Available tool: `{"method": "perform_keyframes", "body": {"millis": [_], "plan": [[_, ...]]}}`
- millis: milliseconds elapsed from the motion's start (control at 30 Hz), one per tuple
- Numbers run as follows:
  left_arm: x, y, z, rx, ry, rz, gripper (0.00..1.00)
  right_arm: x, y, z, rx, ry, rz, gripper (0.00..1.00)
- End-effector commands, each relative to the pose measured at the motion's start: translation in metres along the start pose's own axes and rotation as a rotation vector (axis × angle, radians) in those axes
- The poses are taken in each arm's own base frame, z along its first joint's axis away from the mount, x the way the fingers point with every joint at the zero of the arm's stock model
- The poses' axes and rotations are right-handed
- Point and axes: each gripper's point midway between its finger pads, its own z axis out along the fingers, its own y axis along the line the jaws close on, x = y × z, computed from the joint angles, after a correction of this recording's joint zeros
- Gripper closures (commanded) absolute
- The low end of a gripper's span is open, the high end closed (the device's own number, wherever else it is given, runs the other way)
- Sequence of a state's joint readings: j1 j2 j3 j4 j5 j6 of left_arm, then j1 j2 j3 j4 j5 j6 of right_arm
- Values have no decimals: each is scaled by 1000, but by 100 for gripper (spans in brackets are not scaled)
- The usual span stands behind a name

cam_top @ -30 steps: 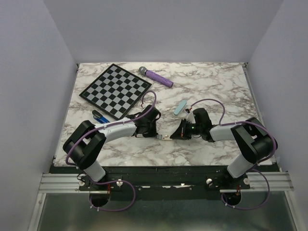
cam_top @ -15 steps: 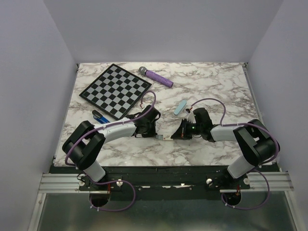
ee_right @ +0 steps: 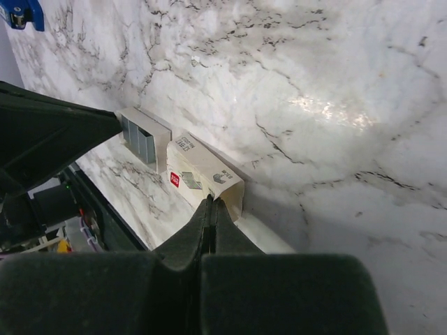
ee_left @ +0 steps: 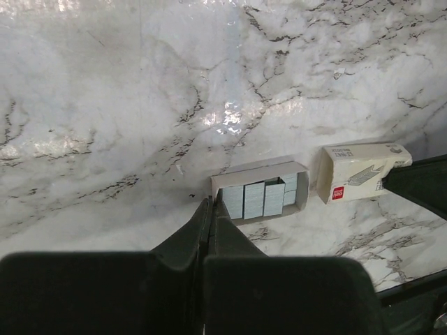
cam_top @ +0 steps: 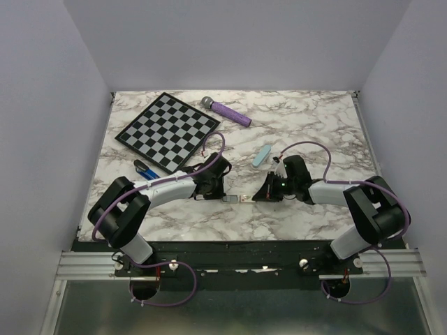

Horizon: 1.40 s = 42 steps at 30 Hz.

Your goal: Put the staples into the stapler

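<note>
The staples lie in rows in a small open cardboard tray near the table's front edge. My left gripper is shut on the tray's left end wall. A short gap to the right lies the white box sleeve with a red mark. My right gripper is shut on the rim of the sleeve's open end. From above, the left gripper, the tray, the sleeve and the right gripper stand in a line. The dark blue stapler lies apart at the left.
A pale blue flat bar lies just behind the right gripper. A chessboard fills the back left, and a purple microphone lies to the right of it. The table's front edge runs close below both grippers.
The left gripper has closed at the tray's end. Tray and sleeve now lie stretched apart in a line, and the right gripper has shifted slightly to the right.
</note>
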<state>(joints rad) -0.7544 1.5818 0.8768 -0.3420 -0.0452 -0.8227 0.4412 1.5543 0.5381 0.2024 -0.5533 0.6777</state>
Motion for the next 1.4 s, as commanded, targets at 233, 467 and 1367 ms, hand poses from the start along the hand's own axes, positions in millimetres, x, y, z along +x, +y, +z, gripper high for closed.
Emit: {"method": "perform_keyframes", "body": {"millis": [233,467,1367], "plan": [[-5,5,-9,-14,-27,5,97,-16,-32,-24,129,-78,31,99],[-10,5,-16,-11,-59,-2,73,-21,-49,-38,206,-124,50,93],[-157,-98,-42,76,-345,408,1,-80,23,-197,283,-774,-308,0]]}}
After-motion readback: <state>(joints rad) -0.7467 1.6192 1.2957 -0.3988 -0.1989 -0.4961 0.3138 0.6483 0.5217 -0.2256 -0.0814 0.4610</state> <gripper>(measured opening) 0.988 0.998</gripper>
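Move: The left hand's shut fingertips are at the left end of the open staple tray, whose middle lies about 2 cm to their right and level with them. The stapler is some 13 cm ahead and 12 cm right of that hand. The right hand's shut fingertips are on the empty box sleeve near its right end, the sleeve's middle about 2 cm to their left; the tray is roughly 7 cm left, the stapler about 13 cm ahead and 2 cm right. Still on the sleeve, the right fingers drag it about 5 cm right and slightly forward, away from the tray, then open wide, lift off and rise some 15 cm while drawing farther right, the hand tipping up. The left hand first stays at the tray's end, then spreads its fingers, comes away upward and swings about 10 cm forward and a little right, towards above the stapler. ##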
